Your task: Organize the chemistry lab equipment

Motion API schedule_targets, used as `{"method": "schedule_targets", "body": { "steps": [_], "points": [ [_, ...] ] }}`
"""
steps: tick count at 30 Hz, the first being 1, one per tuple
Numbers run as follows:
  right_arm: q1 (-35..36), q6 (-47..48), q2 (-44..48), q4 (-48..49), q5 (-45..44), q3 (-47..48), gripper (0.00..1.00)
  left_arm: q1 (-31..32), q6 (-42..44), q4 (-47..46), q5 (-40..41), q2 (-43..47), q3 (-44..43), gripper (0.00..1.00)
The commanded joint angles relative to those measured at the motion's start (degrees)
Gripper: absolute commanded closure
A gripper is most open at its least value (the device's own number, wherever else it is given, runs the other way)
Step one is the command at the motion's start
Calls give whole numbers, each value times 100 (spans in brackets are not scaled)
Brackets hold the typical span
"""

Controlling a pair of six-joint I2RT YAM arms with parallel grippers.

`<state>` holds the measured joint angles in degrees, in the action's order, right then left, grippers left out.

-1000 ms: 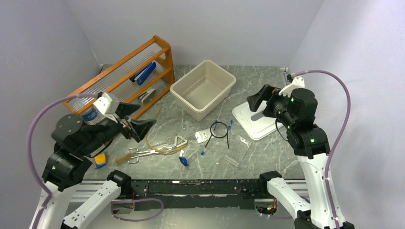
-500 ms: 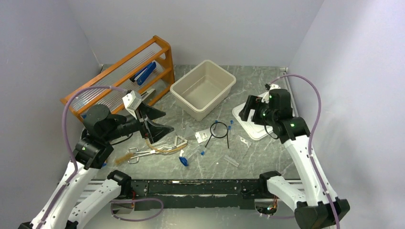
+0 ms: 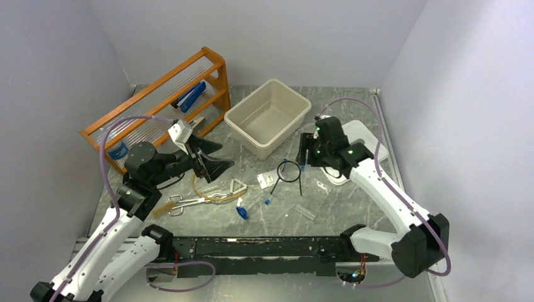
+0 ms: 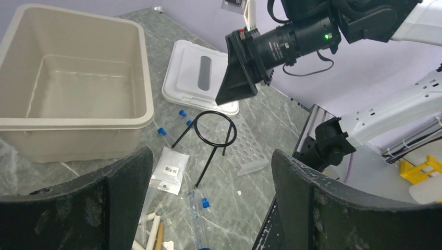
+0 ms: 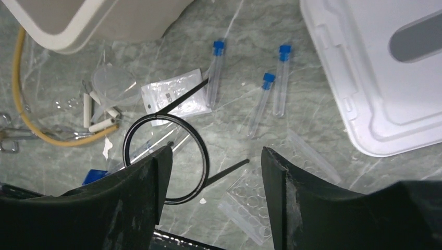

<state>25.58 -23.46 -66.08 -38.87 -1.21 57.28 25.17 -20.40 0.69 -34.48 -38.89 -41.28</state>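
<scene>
The black ring tripod [image 3: 289, 172] stands mid-table, also seen from the left wrist [image 4: 215, 127]. My right gripper [image 3: 304, 151] hovers just right of and above it, open and empty; from the right wrist the ring [image 5: 166, 159] lies under the left finger of that gripper [image 5: 216, 151]. Three blue-capped vials [image 5: 216, 67] and a white packet [image 5: 177, 96] lie beyond the ring. Metal tongs [image 3: 189, 201], a wire triangle [image 3: 237, 185], tan tubing [image 3: 200, 189] and a brush [image 3: 160, 206] lie left of centre. My left gripper [image 3: 220, 158] hangs open above the tubing.
A beige tub [image 3: 244, 133] sits empty at the back centre, its white lid [image 3: 359, 135] at the right. An orange rack [image 3: 157, 94] stands back left. A clear well plate [image 3: 305, 212] and a small blue item [image 3: 242, 212] lie near the front rail.
My right arm swung left and down from over the lid to beside the tripod, its jaws narrowing somewhat. My left arm extended rightward over the tubing.
</scene>
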Motion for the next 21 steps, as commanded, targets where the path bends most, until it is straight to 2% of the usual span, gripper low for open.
{"method": "schedule_targets", "body": {
  "steps": [1,4,8,11,14,21],
  "points": [
    [539,-373,-351,164,-548,-28,35,-47,55,-643,407,-77,141,12],
    [904,-732,-514,112,-1218,-34,39,-47,194,-353,950,-206,78,12],
    [1185,-899,-807,28,-1696,21,48,-47,229,-295,923,-326,142,12],
    [1276,-822,-1052,28,-1636,64,57,-47,229,-129,676,-477,84,13],
    [1323,-636,-1162,254,-1362,-29,63,-47,245,274,757,-614,-96,13],
    [1340,-260,-1152,694,-1081,-188,78,-47,224,290,899,-466,-45,13]
  ]
}}
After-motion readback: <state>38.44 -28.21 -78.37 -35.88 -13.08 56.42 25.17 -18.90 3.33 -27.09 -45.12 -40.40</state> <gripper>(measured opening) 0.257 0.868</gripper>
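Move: Just left of the right hand is the black ring of the tripod stand, its middle some 5 cm left, 2 cm back and about 6 cm lower. On the table 16 cm below, the white packet lies 11 cm left and 2 cm back, two blue-capped tubes 3 cm right and 2 cm ahead, the clear tube rack 6 cm right and 9 cm back. From the left hand the ring is about 18 cm right, 7 cm ahead and 21 cm below. Sinking about 6 cm and shifting some 4 cm left, the right hand comes down on the near-hand (right) side of the tripod's ring, its left side dipping about 10 degrees. Its fingers close to roughly a quarter open astride the rim, left finger inside the ring and right finger outside. The empty left hand, still wide open, eases forward and down towards the stand. ##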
